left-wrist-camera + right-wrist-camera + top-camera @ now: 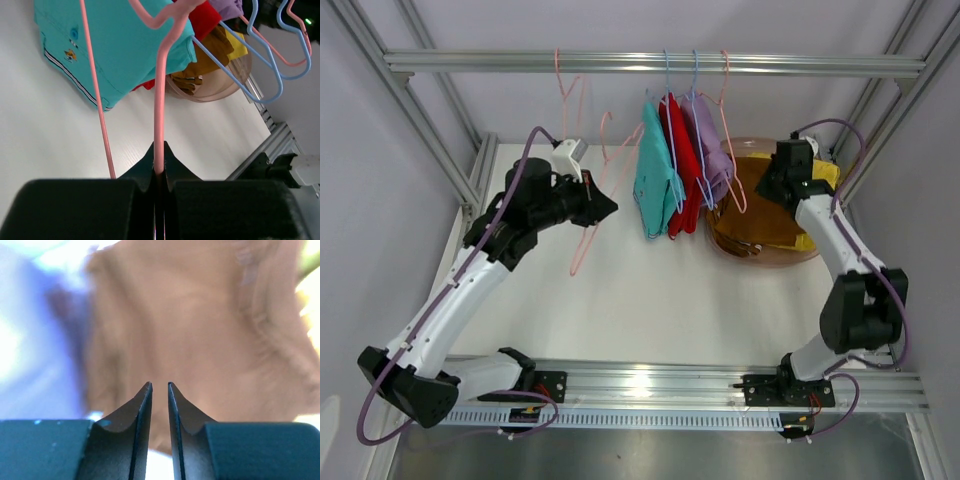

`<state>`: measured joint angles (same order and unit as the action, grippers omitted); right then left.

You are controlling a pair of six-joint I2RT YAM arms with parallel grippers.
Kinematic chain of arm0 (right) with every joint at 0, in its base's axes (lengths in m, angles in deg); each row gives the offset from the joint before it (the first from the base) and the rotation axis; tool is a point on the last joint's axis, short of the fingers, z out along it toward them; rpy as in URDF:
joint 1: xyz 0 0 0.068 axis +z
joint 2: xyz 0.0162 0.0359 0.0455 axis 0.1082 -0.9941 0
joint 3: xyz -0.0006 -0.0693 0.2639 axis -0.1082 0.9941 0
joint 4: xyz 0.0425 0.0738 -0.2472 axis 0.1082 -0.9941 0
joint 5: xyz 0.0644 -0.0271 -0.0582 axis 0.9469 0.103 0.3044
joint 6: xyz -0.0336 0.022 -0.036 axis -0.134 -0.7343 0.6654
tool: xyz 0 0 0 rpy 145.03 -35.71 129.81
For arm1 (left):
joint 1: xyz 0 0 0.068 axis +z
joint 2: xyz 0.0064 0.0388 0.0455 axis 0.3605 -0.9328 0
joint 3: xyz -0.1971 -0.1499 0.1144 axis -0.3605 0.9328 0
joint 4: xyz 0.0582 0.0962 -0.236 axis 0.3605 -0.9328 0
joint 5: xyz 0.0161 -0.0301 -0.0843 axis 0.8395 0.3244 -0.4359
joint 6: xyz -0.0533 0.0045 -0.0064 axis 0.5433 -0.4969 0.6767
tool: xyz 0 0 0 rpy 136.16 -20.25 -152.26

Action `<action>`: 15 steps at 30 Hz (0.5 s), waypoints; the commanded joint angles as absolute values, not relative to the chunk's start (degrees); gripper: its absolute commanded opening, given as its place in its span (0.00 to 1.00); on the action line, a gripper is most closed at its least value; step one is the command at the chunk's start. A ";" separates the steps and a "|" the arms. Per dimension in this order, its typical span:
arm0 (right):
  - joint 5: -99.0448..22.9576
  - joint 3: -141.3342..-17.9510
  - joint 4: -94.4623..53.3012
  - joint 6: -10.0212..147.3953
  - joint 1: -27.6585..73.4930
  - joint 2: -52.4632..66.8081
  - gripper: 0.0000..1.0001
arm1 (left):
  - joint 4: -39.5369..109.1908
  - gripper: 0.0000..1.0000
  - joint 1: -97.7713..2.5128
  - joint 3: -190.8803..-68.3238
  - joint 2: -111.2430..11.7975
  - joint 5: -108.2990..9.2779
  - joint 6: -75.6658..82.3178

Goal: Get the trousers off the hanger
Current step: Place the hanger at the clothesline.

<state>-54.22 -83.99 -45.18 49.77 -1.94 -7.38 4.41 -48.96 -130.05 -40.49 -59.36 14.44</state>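
Teal trousers (657, 185), red trousers (682, 160) and lavender trousers (712, 150) hang on hangers from the top rail (520, 63). Brown trousers (760, 215) and yellow trousers (820, 175) lie in the pinkish tub (810, 256) at the right. My left gripper (610, 205) is shut on the wire of a bare pink hanger (160, 100), left of the teal trousers (115, 45). Over the tub, my right gripper (160, 385) points at the brown trousers (190, 325). Its jaws stand slightly apart with nothing between them.
Another bare pink hanger (567, 92) hangs on the rail at the left. Blue and pink hanger wires (270, 75) cross in front of the tub (210, 92). Frame posts stand at both sides, and an aluminium rail (670, 380) runs along the near edge.
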 commanded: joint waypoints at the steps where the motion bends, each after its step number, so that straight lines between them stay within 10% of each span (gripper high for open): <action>1: -53.59 -78.12 -43.98 49.14 3.27 2.88 0.23 | 3.55 0.00 -49.43 -134.50 -39.00 -53.92 11.79; 15: -51.57 -58.33 -35.10 47.90 14.71 17.85 0.23 | -4.63 0.01 -48.47 -157.18 -50.95 -41.51 9.41</action>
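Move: The clothesline spot for the pink hanger my left hand holds is about 17 cm ahead, 2 cm left and 21 cm above. The empty hung hanger is some 15 cm ahead, 9 cm left; the teal trousers 16 cm ahead, 13 cm right. From my empty right hand the teal trousers are about level ahead, 24 cm left, the purple ones 12 cm left, and the brown trousers 4 cm ahead, 2 cm left, 13 cm below. I lift the pink hanger up towards the clothesline with my left hand, about 8 cm up and 5 cm forward, drifting left at first, fingers kept shut on its side bar, wrist turning some 15 degrees counter-clockwise and tipping up. My empty right hand withdraws from over the brown trousers, roughly 11 cm back and 10 left, rising then sinking again, and swings counter-clockwise towards the teal trousers. ##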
